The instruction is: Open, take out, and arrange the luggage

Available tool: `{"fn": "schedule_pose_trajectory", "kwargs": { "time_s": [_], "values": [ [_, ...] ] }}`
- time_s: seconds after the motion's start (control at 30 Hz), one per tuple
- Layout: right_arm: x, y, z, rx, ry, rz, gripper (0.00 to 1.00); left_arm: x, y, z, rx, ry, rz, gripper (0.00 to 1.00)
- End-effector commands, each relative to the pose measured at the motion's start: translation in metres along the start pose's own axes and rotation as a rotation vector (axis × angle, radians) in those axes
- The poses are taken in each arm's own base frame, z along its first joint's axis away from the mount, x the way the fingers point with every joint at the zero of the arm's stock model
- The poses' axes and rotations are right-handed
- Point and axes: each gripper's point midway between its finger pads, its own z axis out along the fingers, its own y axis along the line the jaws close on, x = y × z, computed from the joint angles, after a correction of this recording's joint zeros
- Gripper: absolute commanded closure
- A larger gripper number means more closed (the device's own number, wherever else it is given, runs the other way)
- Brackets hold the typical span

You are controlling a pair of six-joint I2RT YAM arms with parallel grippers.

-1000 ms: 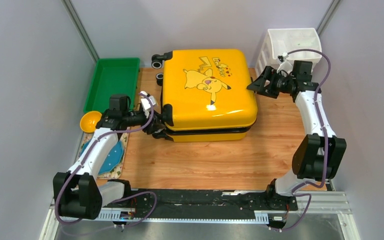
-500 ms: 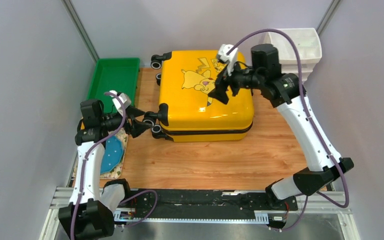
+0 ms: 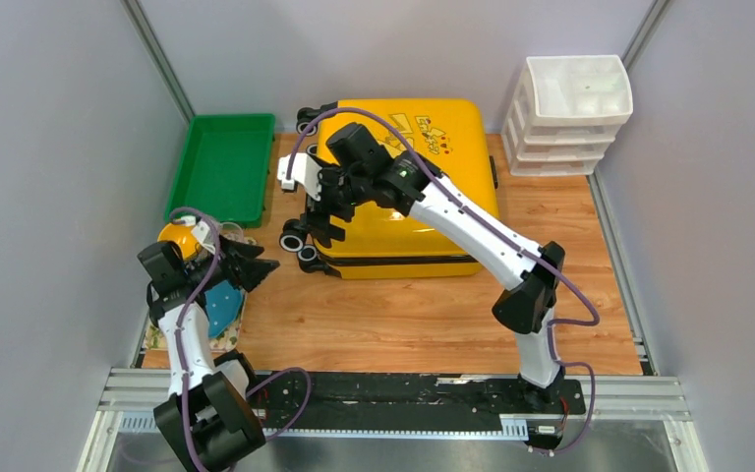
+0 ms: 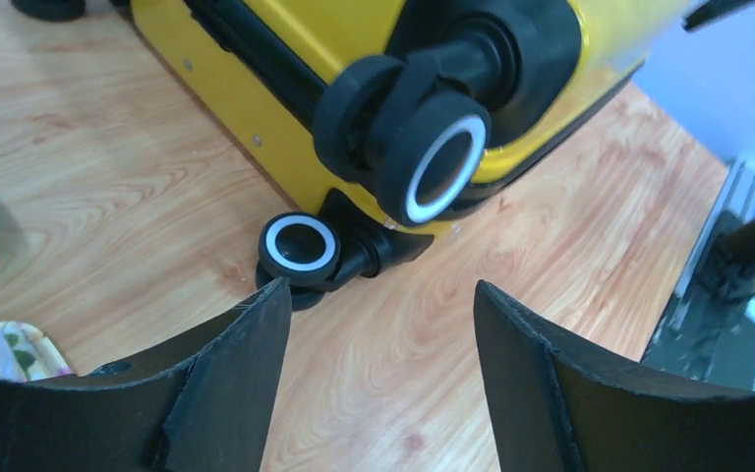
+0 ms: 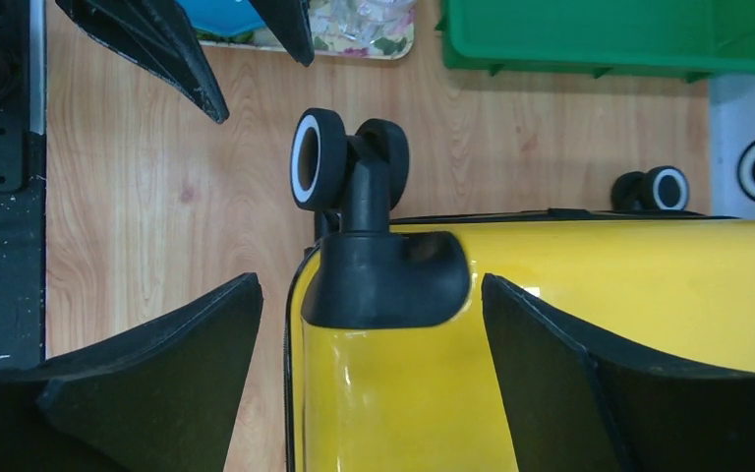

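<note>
The luggage (image 3: 457, 157), a yellow hard-shell suitcase with a cartoon print, lies flat and closed at the back middle of the wooden table. My right gripper (image 3: 322, 221) hangs open over its near left corner. In the right wrist view the jaws (image 5: 372, 280) straddle the black wheel mount (image 5: 383, 280) with a gap on each side, above the yellow shell (image 5: 649, 285). My left gripper (image 3: 256, 267) is open and empty, a short way left of the corner wheels (image 3: 295, 241). In the left wrist view (image 4: 381, 287) it faces the two wheels (image 4: 437, 167) over bare wood.
A green tray (image 3: 182, 167) sits at the back left and a white drawer unit (image 3: 570, 113) at the back right. A yellow bowl (image 3: 179, 239) and a blue plate (image 3: 218, 310) lie on a patterned mat under the left arm.
My right arm has swung from the lid's far right across to the near left wheel corner. My left gripper has pulled back, left and nearer, away from the wheels.
</note>
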Motion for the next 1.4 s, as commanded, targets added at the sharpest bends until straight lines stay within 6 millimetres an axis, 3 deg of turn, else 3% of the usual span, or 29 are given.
{"fn": "schedule_pose_trajectory", "kwargs": {
  "time_s": [0.0, 0.03, 0.07, 0.1, 0.17, 0.3, 0.37, 0.4, 0.47, 0.5, 0.53, 0.63, 0.8, 0.9, 1.0, 1.07, 1.13, 1.37],
  "values": [
    [-0.022, -0.003, -0.027, 0.053, -0.046, 0.016, 0.13, 0.027, -0.011, 0.002, 0.137, -0.036, 0.207, 0.25],
    [-0.020, -0.001, -0.031, 0.056, -0.041, 0.022, 0.13, 0.040, -0.013, 0.004, 0.163, -0.045, 0.259, 0.26],
    [-0.005, 0.004, -0.029, 0.050, -0.005, 0.038, 0.13, 0.046, -0.019, 0.005, 0.200, -0.056, 0.284, 0.26],
    [-0.011, 0.005, -0.046, 0.068, -0.025, 0.033, 0.13, 0.056, -0.024, 0.010, 0.235, -0.045, 0.300, 0.26],
    [-0.005, 0.012, -0.060, 0.071, -0.020, 0.054, 0.13, 0.073, -0.026, 0.015, 0.264, -0.040, 0.368, 0.28],
    [0.022, 0.031, -0.100, 0.072, -0.014, 0.140, 0.13, 0.089, -0.027, 0.024, 0.323, -0.034, 0.419, 0.33],
    [0.034, 0.035, -0.110, 0.087, 0.000, 0.167, 0.13, 0.088, -0.030, 0.028, 0.352, -0.029, 0.416, 0.35],
    [0.037, 0.033, -0.125, 0.119, -0.009, 0.176, 0.13, 0.088, -0.028, 0.030, 0.353, -0.022, 0.402, 0.36],
    [0.059, 0.035, -0.129, 0.131, 0.028, 0.236, 0.13, 0.077, -0.015, 0.035, 0.297, 0.013, 0.348, 0.39],
    [0.067, 0.028, -0.141, 0.162, 0.025, 0.269, 0.13, 0.071, -0.006, 0.037, 0.248, 0.021, 0.306, 0.40],
    [0.072, 0.028, -0.145, 0.167, 0.025, 0.296, 0.13, 0.055, 0.000, 0.039, 0.200, 0.006, 0.267, 0.40],
    [0.092, 0.022, -0.161, 0.208, 0.029, 0.374, 0.13, 0.035, 0.002, 0.039, 0.188, -0.023, 0.274, 0.37],
    [0.111, 0.021, -0.180, 0.253, 0.043, 0.411, 0.13, 0.050, -0.022, 0.043, 0.329, -0.022, 0.353, 0.37],
    [0.120, 0.027, -0.185, 0.257, 0.048, 0.436, 0.13, 0.052, -0.020, 0.051, 0.342, -0.026, 0.415, 0.39],
    [0.128, 0.034, -0.190, 0.266, 0.051, 0.456, 0.13, 0.043, -0.025, 0.061, 0.334, -0.077, 0.492, 0.42],
    [0.132, 0.035, -0.193, 0.276, 0.057, 0.460, 0.13, 0.028, -0.028, 0.067, 0.331, -0.111, 0.476, 0.44],
    [0.134, 0.037, -0.197, 0.285, 0.056, 0.464, 0.13, 0.026, -0.026, 0.072, 0.341, -0.118, 0.454, 0.44],
    [0.138, 0.034, -0.196, 0.286, 0.069, 0.477, 0.13, 0.041, -0.031, 0.081, 0.367, -0.108, 0.441, 0.47]
  ]
}}
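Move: The near left upper wheel of the suitcase lies about 6 cm ahead of the left hand, 6 cm to its right and a little below; the lower wheel is about 12 cm beneath that one. The glass cup is some 9 cm ahead of the left hand and 10 cm to its left. From the right hand, the suitcase's near right corner is roughly 29 cm right, 6 cm back and 9 cm lower; the upper wheel is 6 cm left, 3 cm back, 12 cm below. Heading for the suitcase's near right corner, the open right hand sweeps some 24 cm right and slightly back above the lid, turning about 30 degrees clockwise. The left hand first dips back and right, then comes forward and partly up, and finally slides right in close below the near upper wheel, tipping up and swinging clockwise while its fingers narrow to about half open; contact can't be made out. ##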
